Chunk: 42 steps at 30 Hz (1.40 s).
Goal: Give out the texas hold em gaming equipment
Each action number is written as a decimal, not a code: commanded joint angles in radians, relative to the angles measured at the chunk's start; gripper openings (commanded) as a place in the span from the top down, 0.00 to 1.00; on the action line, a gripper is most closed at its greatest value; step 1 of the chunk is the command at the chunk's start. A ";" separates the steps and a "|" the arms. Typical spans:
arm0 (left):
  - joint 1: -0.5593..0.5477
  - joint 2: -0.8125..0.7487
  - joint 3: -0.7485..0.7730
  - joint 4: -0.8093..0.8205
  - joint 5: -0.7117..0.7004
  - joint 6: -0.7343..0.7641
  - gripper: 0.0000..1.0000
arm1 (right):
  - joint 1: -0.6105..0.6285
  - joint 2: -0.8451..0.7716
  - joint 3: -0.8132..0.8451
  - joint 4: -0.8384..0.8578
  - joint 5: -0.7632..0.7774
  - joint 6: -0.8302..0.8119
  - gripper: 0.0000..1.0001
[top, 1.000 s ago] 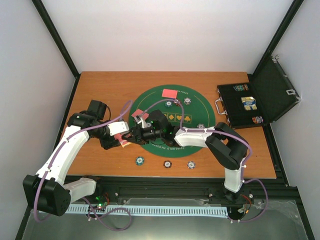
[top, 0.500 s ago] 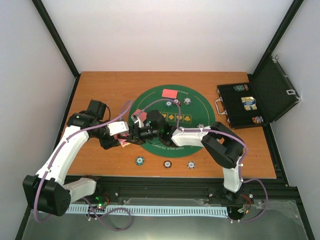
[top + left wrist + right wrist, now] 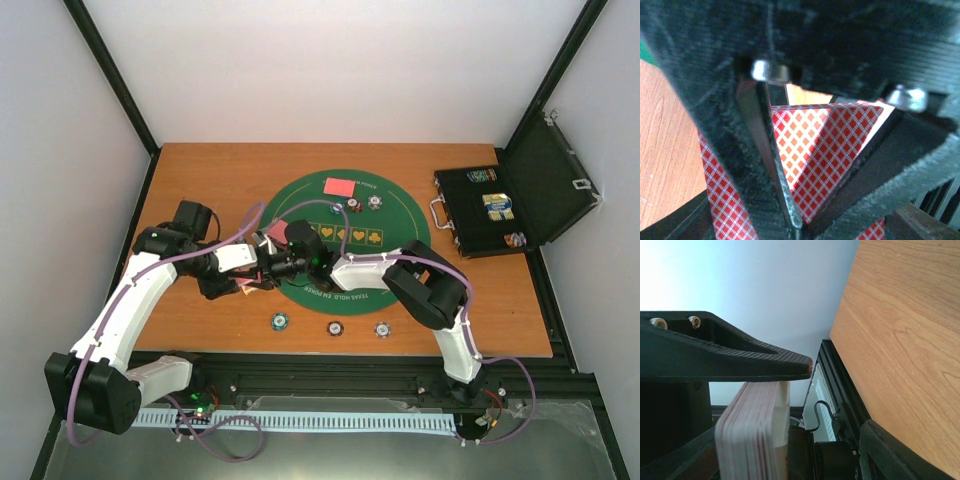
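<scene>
My left gripper [image 3: 244, 280] is shut on a deck of red-checked playing cards [image 3: 815, 150], held over the wood just left of the mat. In the right wrist view the deck [image 3: 750, 435] shows edge-on below the upper finger [image 3: 740, 360]. My right gripper [image 3: 268, 262] reaches in from the mat side, and its jaws [image 3: 837, 397] stand open around the deck's end. A pink card [image 3: 340, 185] lies at the mat's far edge, with poker chips [image 3: 352, 207] beside it. Three more chips [image 3: 334, 327] sit in a row on the wood near the front.
The round green felt mat [image 3: 390, 225] covers the table's middle. A black hinged case [image 3: 500, 205] lies open at the right with boxes and chips inside. A black frame rail [image 3: 840, 390] borders the table, and white walls close in on three sides.
My right gripper has slid left across the mat to the deck and its jaws have widened. The left gripper has held still with the deck.
</scene>
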 commanded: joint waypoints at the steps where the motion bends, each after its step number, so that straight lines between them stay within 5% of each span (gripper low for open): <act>1: 0.004 -0.020 0.026 -0.007 0.020 0.024 0.99 | -0.003 0.024 0.020 -0.007 -0.023 -0.015 0.36; 23: 0.004 -0.031 0.028 -0.002 0.018 0.035 0.99 | -0.079 -0.043 -0.108 -0.147 -0.029 -0.128 0.54; 37: 0.004 -0.027 -0.010 0.023 -0.013 0.044 0.99 | -0.097 -0.181 -0.137 -0.293 0.004 -0.211 0.96; 42: 0.004 -0.021 -0.006 0.024 -0.020 0.044 0.99 | -0.128 -0.242 -0.178 -0.335 0.011 -0.241 0.97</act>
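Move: My left hand already holds the deck, its middle within about 1 cm of my finger pads. My right hand reaches in from the right with open fingers over the deck's end, the deck's middle about 3 cm to its left and level in height. From my right hand, all some 13 cm lower: the card box is almost straight below, the blue-green chip 9 cm back and 5 cm right, and the dealt card 12 cm ahead and 5 cm right. I draw my right hand off the deck to the right, about 3 cm at first with the fingers narrowing. I nearly pause while they shut on the card, then pull on right and slightly down, some 6 cm in all, edging forward. My left hand keeps its grip on the deck, barely shifting. ##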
